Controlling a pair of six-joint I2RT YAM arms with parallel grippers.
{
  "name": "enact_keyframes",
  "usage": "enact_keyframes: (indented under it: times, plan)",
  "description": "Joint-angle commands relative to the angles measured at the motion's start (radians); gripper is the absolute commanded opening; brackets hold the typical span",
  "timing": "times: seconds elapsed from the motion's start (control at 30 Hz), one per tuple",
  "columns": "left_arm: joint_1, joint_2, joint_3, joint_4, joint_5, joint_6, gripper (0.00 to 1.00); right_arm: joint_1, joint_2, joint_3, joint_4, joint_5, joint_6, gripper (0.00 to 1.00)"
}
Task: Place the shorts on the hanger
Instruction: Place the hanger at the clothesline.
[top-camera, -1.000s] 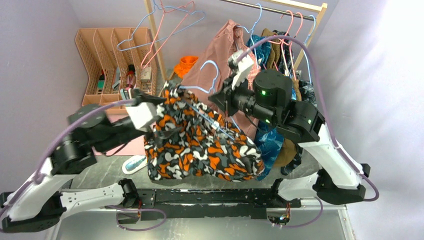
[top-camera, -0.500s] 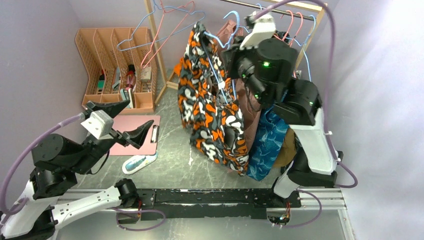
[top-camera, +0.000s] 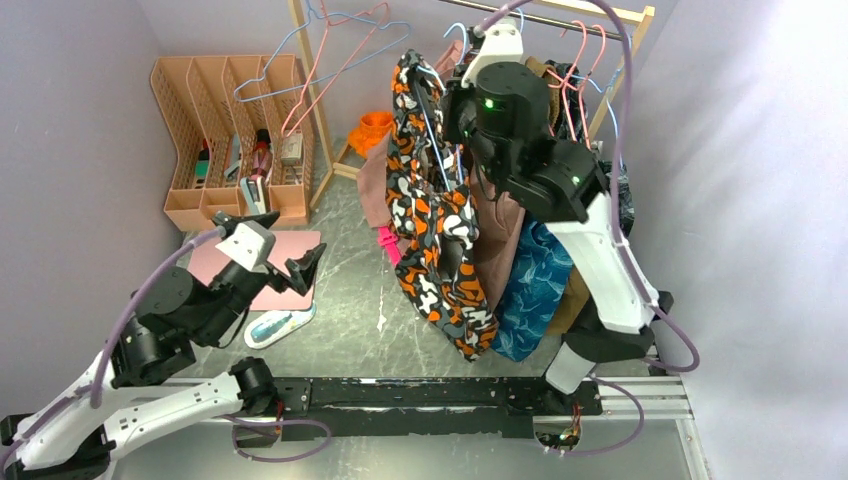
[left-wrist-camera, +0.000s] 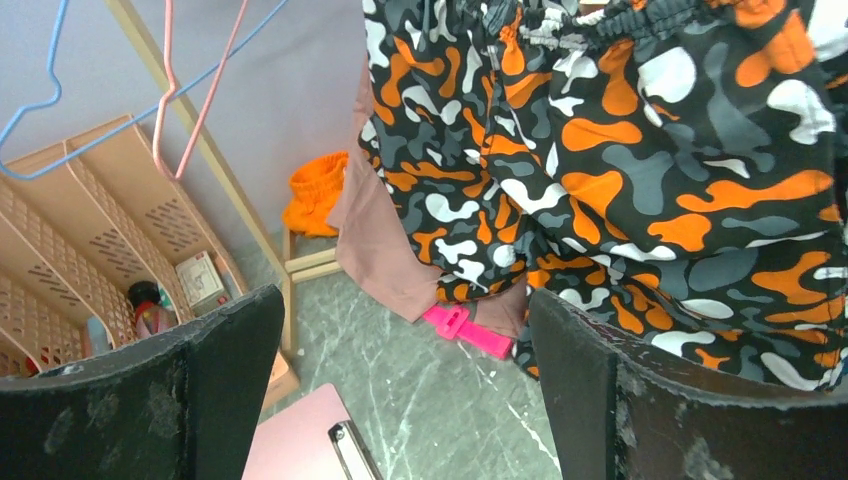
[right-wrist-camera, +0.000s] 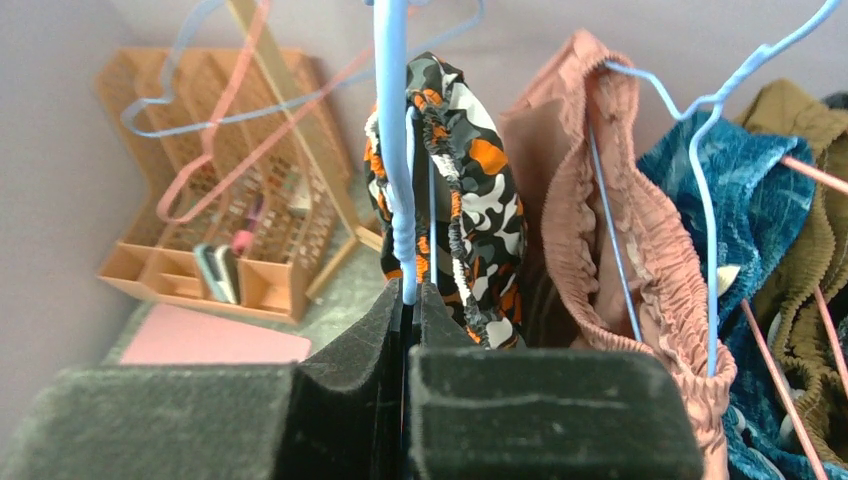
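Note:
The shorts (top-camera: 432, 225), in an orange, black, white and grey blotch print, hang lengthwise from the light-blue hanger (top-camera: 437, 150) in front of the clothes rack. My right gripper (right-wrist-camera: 408, 295) is shut on the hanger's wire (right-wrist-camera: 393, 150), with the shorts' waistband (right-wrist-camera: 470, 200) just behind it. Low at the left, my left gripper (top-camera: 290, 245) stands wide open and empty, apart from the shorts. In the left wrist view the shorts (left-wrist-camera: 620, 150) hang above and beyond the left gripper (left-wrist-camera: 400, 330).
A dusty-pink garment (right-wrist-camera: 600, 200) and a blue leaf-print one (top-camera: 535, 290) hang beside the shorts on the wooden rack (top-camera: 310, 100). A peach organizer (top-camera: 225, 130) stands at the back left. A pink clipboard (top-camera: 255, 270) and a pink clip (left-wrist-camera: 465, 328) lie on the table.
My left gripper drew back to the lower left. My right arm lifted the hanger with the shorts up toward the rack, so they now hang upright.

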Motion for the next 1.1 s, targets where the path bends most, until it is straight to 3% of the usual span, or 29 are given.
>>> enact_keyframes:
  times: [0.0,0.17,0.4,0.7,1.07]
  plan:
    - [0.005,-0.047,-0.077,0.132,-0.068,-0.001,0.95,-0.101,-0.015,-0.079,0.056,-0.111,0.056,0.0]
    - [0.005,-0.096,-0.163,0.174,-0.139,0.016,0.96,-0.174,-0.093,-0.317,0.239,-0.185,0.095,0.0]
    - [0.005,-0.14,-0.292,0.237,-0.167,-0.006,0.96,-0.258,-0.108,-0.454,0.454,-0.255,0.176,0.0]
    - [0.005,-0.204,-0.435,0.308,-0.229,-0.037,0.96,-0.263,-0.049,-0.391,0.629,-0.221,0.157,0.0]
    - [0.013,-0.195,-0.473,0.303,-0.271,-0.097,0.95,-0.263,0.026,-0.38,0.74,-0.102,0.093,0.0]
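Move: The hanger, with the camouflage shorts already on it, is held by its neck in the right fingers; the free stretch of clothesline lies about 18 cm straight ahead of that hand and some 6 cm higher. The pink trousers' hanger neck is about 16 cm ahead and 11 cm right, the empty hangers' necks roughly 20 cm ahead and 23 cm left. From the left hand this stretch is some 31 cm ahead, 23 cm right and 20 cm up. The loaded hanger goes some 11 cm forward towards the clothesline in the right hand's closed grip, first dipping about 9 cm with the wrist tipping down, then climbing back about 7 cm while the wrist tips up and rolls some 15 degrees, left side rising. The left hand, open and empty, sinks about 10 cm. ##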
